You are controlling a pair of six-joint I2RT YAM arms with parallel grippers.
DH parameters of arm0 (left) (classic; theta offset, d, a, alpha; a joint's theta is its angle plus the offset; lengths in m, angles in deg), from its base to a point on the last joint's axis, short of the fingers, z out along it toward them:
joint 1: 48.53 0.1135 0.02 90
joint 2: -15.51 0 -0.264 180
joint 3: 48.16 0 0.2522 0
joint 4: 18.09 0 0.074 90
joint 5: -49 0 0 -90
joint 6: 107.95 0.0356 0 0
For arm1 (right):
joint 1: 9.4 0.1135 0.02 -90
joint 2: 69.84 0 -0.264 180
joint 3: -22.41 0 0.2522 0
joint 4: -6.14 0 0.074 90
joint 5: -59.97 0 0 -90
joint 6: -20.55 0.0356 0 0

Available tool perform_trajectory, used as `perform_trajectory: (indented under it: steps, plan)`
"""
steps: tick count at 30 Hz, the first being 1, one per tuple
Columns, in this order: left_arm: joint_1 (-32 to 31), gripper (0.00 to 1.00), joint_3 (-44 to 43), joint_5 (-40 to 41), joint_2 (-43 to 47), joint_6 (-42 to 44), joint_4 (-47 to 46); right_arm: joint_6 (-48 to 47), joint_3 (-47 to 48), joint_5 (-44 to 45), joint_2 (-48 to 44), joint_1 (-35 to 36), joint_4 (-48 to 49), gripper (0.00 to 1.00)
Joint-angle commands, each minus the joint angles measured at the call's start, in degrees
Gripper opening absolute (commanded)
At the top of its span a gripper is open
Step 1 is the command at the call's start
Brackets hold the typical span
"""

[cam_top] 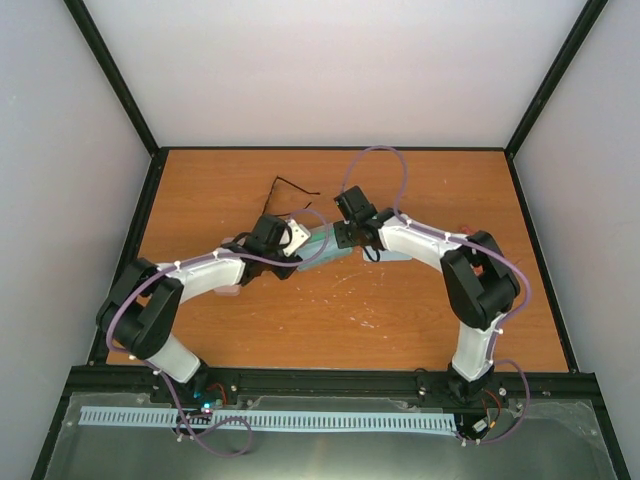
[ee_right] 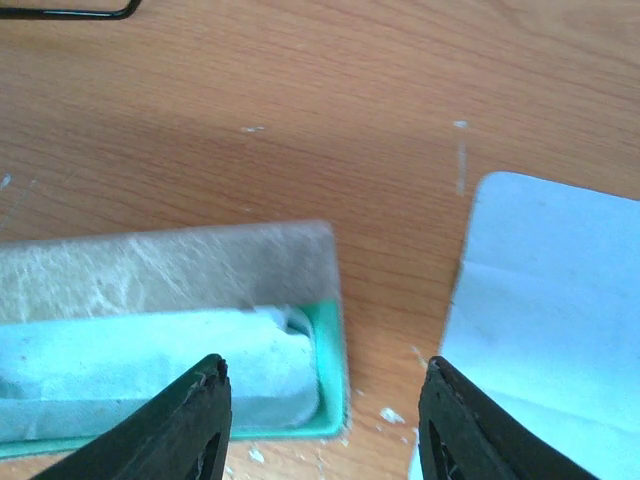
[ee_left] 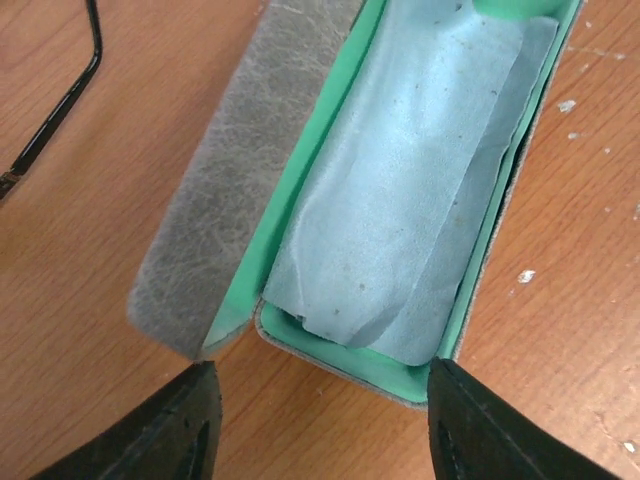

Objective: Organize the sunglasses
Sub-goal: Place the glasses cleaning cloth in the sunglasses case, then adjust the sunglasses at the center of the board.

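Observation:
The sunglasses (cam_top: 290, 188) show as a thin black outline on the table beyond both grippers; one slim arm shows in the left wrist view (ee_left: 62, 108) and its bent tip in the right wrist view. A grey case (ee_left: 230, 170) lies open, with green lining and a light-blue cloth (ee_left: 400, 190) inside. My left gripper (ee_left: 320, 405) is open just short of the case's near end, holding nothing. My right gripper (ee_right: 325, 400) is open over the case's other end (ee_right: 335, 370), gripping nothing. From above, the case (cam_top: 325, 245) lies between the left gripper (cam_top: 283, 243) and right gripper (cam_top: 347, 233).
A second light-blue cloth (ee_right: 550, 320) lies flat on the wood right of the case, also visible from above (cam_top: 398, 256). White crumbs (ee_right: 392, 415) dot the table. A pale pink object (cam_top: 228, 291) peeks out under the left arm. Black frame rails border the table.

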State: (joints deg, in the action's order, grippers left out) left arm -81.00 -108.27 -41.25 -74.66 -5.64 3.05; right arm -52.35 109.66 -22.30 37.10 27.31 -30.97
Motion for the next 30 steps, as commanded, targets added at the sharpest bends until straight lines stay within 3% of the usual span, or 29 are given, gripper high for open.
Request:
perform_trajectory:
  steps: [1, 4, 6, 7, 10, 12, 14, 18, 24, 30]
  plan:
    - [-0.49, 0.61, 0.80, 1.34, 4.91, -0.89, 1.40, 3.34, -3.41, 4.63, -7.18, 0.35, -0.71, 0.52]
    - [-0.48, 0.75, 1.63, 1.31, 9.68, -1.15, 4.83, 4.98, -6.22, 7.35, -13.70, -0.87, -2.94, 0.52]
    - [-0.47, 0.93, 1.86, 0.82, 12.72, -1.36, 6.73, 6.33, -7.72, 7.36, -18.27, -3.62, -5.73, 0.52]
    - [-0.49, 0.94, 1.83, 0.63, 14.04, -1.59, 7.70, 7.03, -8.37, 7.13, -20.56, -5.57, -6.91, 0.52]
    - [-0.32, 0.94, 1.02, 0.65, 16.07, -2.34, 10.90, 7.67, -9.21, 7.19, -25.88, -12.38, -11.77, 0.51]
    - [-0.03, 0.94, 0.46, 0.58, 16.39, -2.21, 12.53, 7.18, -7.93, 7.98, -27.29, -17.14, -16.44, 0.43]
    - [0.73, 0.94, 0.30, -0.09, 16.95, -1.32, 12.68, 6.99, -6.25, 8.76, -26.68, -21.52, -21.53, 0.31]
    - [2.94, 0.94, -0.18, -0.89, 16.44, 0.91, 11.62, 8.62, -4.79, 7.89, -22.30, -27.43, -28.69, 0.28]
    - [6.46, 0.93, -2.36, -2.08, 12.60, 2.62, 10.64, 12.75, -6.50, 4.17, -19.83, -34.53, -29.42, 0.22]
    - [8.95, 0.92, -2.80, -2.79, 10.72, 4.06, 9.77, 12.68, -8.90, 2.41, -18.45, -42.62, -29.58, 0.08]
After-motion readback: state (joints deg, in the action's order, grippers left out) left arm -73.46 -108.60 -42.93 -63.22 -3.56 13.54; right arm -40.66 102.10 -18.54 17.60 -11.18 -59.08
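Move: The red glasses lie about 39 cm to the right of the right hand and 7 cm back; the loose cloth is 13 cm to its right, level with it, and the green-lined case 5 cm left, 3 cm back. From the left hand, the black sunglasses lie some 19 cm straight ahead, the green-lined case 9 cm right and 5 cm ahead, and the pink case 17 cm left, level. Everything is some 4 to 7 cm below the hands. Right hand arcs some 30 cm right towards the red glasses, closing; left opens wide, rises and shifts left. ##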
